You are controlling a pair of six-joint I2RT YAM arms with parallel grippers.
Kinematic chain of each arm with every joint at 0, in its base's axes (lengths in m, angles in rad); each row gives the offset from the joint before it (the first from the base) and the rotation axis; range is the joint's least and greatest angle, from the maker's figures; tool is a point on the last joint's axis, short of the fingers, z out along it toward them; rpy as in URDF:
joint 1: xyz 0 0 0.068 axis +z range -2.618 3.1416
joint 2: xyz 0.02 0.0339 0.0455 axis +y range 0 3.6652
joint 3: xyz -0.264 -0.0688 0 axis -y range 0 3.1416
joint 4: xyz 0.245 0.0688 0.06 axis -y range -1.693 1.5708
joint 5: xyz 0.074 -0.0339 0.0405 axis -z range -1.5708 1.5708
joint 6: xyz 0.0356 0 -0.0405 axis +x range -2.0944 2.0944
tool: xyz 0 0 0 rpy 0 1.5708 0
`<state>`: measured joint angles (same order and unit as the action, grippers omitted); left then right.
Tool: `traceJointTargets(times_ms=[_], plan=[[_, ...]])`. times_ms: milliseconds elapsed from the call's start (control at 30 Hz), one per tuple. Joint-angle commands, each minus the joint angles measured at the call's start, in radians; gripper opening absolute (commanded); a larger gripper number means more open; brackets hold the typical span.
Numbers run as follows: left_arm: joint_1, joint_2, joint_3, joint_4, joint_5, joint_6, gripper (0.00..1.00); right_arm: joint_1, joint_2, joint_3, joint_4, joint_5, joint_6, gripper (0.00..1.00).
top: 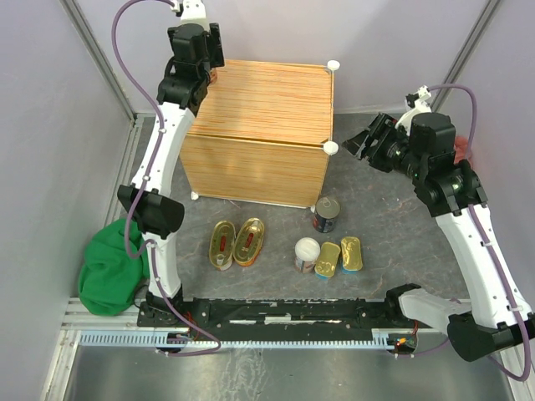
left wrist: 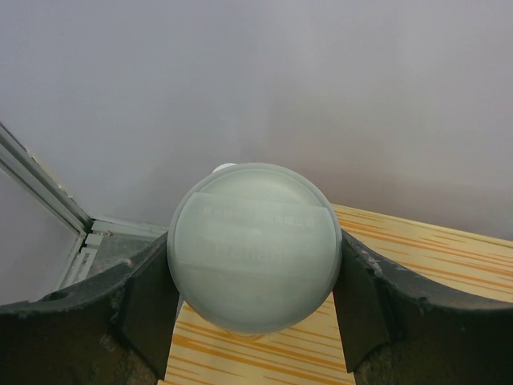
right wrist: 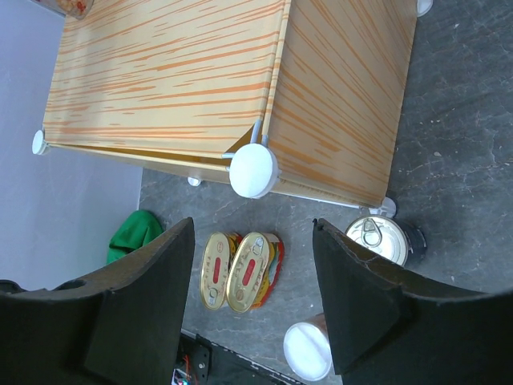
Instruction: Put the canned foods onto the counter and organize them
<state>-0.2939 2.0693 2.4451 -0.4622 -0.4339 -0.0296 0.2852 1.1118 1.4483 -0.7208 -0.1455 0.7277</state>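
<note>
My left gripper (top: 205,67) hangs over the far left corner of the counter (top: 267,100) and is shut on a tall white-lidded can (left wrist: 252,245). Its lid fills the left wrist view, with both fingers (left wrist: 148,297) pressed against its sides above the wood-grain top (left wrist: 417,257). On the table in front of the counter lie two oval gold-red tins (top: 221,244) (top: 249,241), a dark round tin (top: 326,214), another white-lidded can (top: 307,254) and two rectangular tins (top: 328,259) (top: 351,254). My right gripper (top: 368,142) hovers open and empty by the counter's right side.
A green cloth (top: 113,267) lies bunched at the left beside the left arm's base. A bit of red cloth (top: 462,150) shows behind the right arm. White ball knobs (top: 330,148) stick out at the counter's corners. Grey walls close in the back and sides.
</note>
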Motion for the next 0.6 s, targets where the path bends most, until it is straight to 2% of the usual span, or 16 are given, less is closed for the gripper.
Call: traceJointTargets(times_ms=[0, 67, 233, 567], plan=[[0.012, -0.014, 0.063, 0.096, 0.043, -0.023, 0.75, -0.002, -0.020, -0.003, 0.009, 0.010, -0.019, 0.68], [0.012, -0.015, 0.061, 0.098, 0.056, -0.029, 0.83, -0.003, -0.021, -0.003, 0.005, 0.011, -0.022, 0.68], [0.010, -0.018, 0.055, 0.100, 0.057, -0.039, 0.92, -0.003, -0.019, -0.003, 0.001, 0.011, -0.024, 0.68], [0.011, -0.043, 0.023, 0.118, 0.053, -0.045, 0.97, -0.003, -0.018, -0.004, -0.004, 0.014, -0.026, 0.68]])
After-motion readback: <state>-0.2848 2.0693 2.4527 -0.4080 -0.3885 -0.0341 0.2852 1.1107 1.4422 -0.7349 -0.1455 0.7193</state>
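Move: The white-lidded can is still between the left fingers at the counter's back left, its middle about 1 cm ahead and 3 cm below the hand point. The far-left knob lies some 6 cm ahead, 3 cm left and 6 cm below; the far-right knob about 2 cm ahead, 29 cm right; the near-right knob some 20 cm back, 30 cm right. From the right hand, the can is roughly 26 cm ahead, 35 cm left and 3 cm up. The white-lidded can is let go as the left fingers spread to nearly full width, leaving clear gaps at both sides. Just after they begin opening, the left hand rises about 1.5 cm, its fingertips tilting up only a few degrees, and ends almost directly above where it started, without backing away. ##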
